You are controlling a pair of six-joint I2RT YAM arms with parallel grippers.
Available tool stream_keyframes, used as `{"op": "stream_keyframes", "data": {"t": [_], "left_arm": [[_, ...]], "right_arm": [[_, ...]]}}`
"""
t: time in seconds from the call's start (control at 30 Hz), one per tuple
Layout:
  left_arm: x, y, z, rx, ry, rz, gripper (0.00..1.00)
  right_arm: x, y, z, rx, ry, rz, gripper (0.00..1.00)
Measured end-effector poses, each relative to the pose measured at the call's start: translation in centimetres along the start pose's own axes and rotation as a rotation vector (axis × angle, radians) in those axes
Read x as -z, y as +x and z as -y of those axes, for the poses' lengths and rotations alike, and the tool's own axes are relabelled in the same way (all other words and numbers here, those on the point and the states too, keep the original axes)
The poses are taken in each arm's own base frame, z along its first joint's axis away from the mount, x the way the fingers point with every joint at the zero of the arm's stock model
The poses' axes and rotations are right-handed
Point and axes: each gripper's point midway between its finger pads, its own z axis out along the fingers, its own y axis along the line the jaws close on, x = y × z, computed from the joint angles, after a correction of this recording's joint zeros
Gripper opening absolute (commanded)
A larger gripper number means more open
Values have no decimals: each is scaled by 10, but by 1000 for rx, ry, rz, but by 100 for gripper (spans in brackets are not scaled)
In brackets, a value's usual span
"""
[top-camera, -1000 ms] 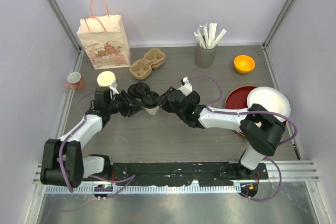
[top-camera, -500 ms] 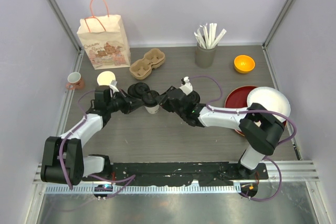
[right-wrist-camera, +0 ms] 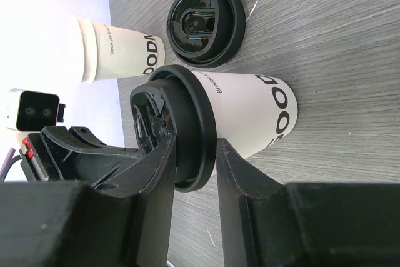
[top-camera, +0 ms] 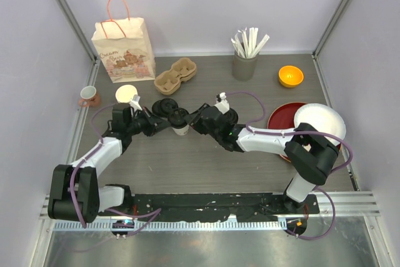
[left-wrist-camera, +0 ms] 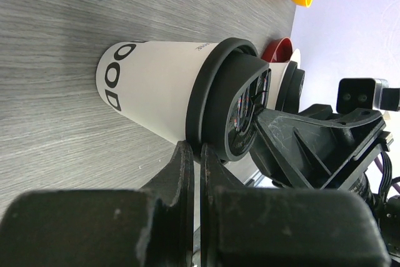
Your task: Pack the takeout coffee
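The takeout coffee (top-camera: 181, 125), a cream-white paper cup with a black lid (top-camera: 180, 115), stands on the table between my two grippers. In the right wrist view the cup (right-wrist-camera: 250, 114) sits under its lid (right-wrist-camera: 187, 123), and my right gripper (right-wrist-camera: 195, 142) is shut on the lid's rim, one finger on top and one beneath against the cup wall. From the left, my left gripper (left-wrist-camera: 195, 149) is shut, with nothing between its fingers and its tips right at the lid's rim on the cup (left-wrist-camera: 156, 92). Seen from above, the left gripper (top-camera: 167, 123) and the right gripper (top-camera: 189, 123) flank the cup.
A paper bag (top-camera: 124, 49) stands at the back left with a cardboard cup carrier (top-camera: 175, 74) beside it. Nearby are stacked cups (top-camera: 127, 95), spare black lids (top-camera: 165, 105) and a pink mug (top-camera: 89, 96). A straw holder (top-camera: 245, 64), orange bowl (top-camera: 290, 76), red plate (top-camera: 281, 120) and white plate (top-camera: 320, 123) sit at right.
My left gripper's jaws have closed from partly open to shut beside the lid. The right gripper has kept its hold, and the cup has barely moved.
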Motion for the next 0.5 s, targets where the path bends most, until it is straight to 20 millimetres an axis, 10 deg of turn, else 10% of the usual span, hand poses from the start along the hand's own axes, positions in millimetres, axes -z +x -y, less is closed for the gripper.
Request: {"op": "stream_keyframes", "data": {"t": [0.5], "left_arm": [[4,-6,17,-4,-65,-91,24]], "right_arm": [[0,-2,3,-9,5,0,27]]}}
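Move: The black lid on the cup between the hands is about 3 cm right of the left hand and 2 cm ahead, at fingertip height; from the right hand it is about 4 cm left and 1 cm ahead. From the left hand, the spare lids lie roughly 7 cm ahead, 2 cm left and 9 cm down, and the other lidded cup stands some 21 cm right, 2 cm ahead and 5 cm down. The cup's lid, its near-left rim under the left hand's shut fingertips, is released from that side: the left hand eases up about 1.5 cm, edging forward at first and then slightly back, tips a few degrees further down, and parts its fingers a little beside the rim. The right hand stays in place and keeps its pinch on the lid's opposite edge. ##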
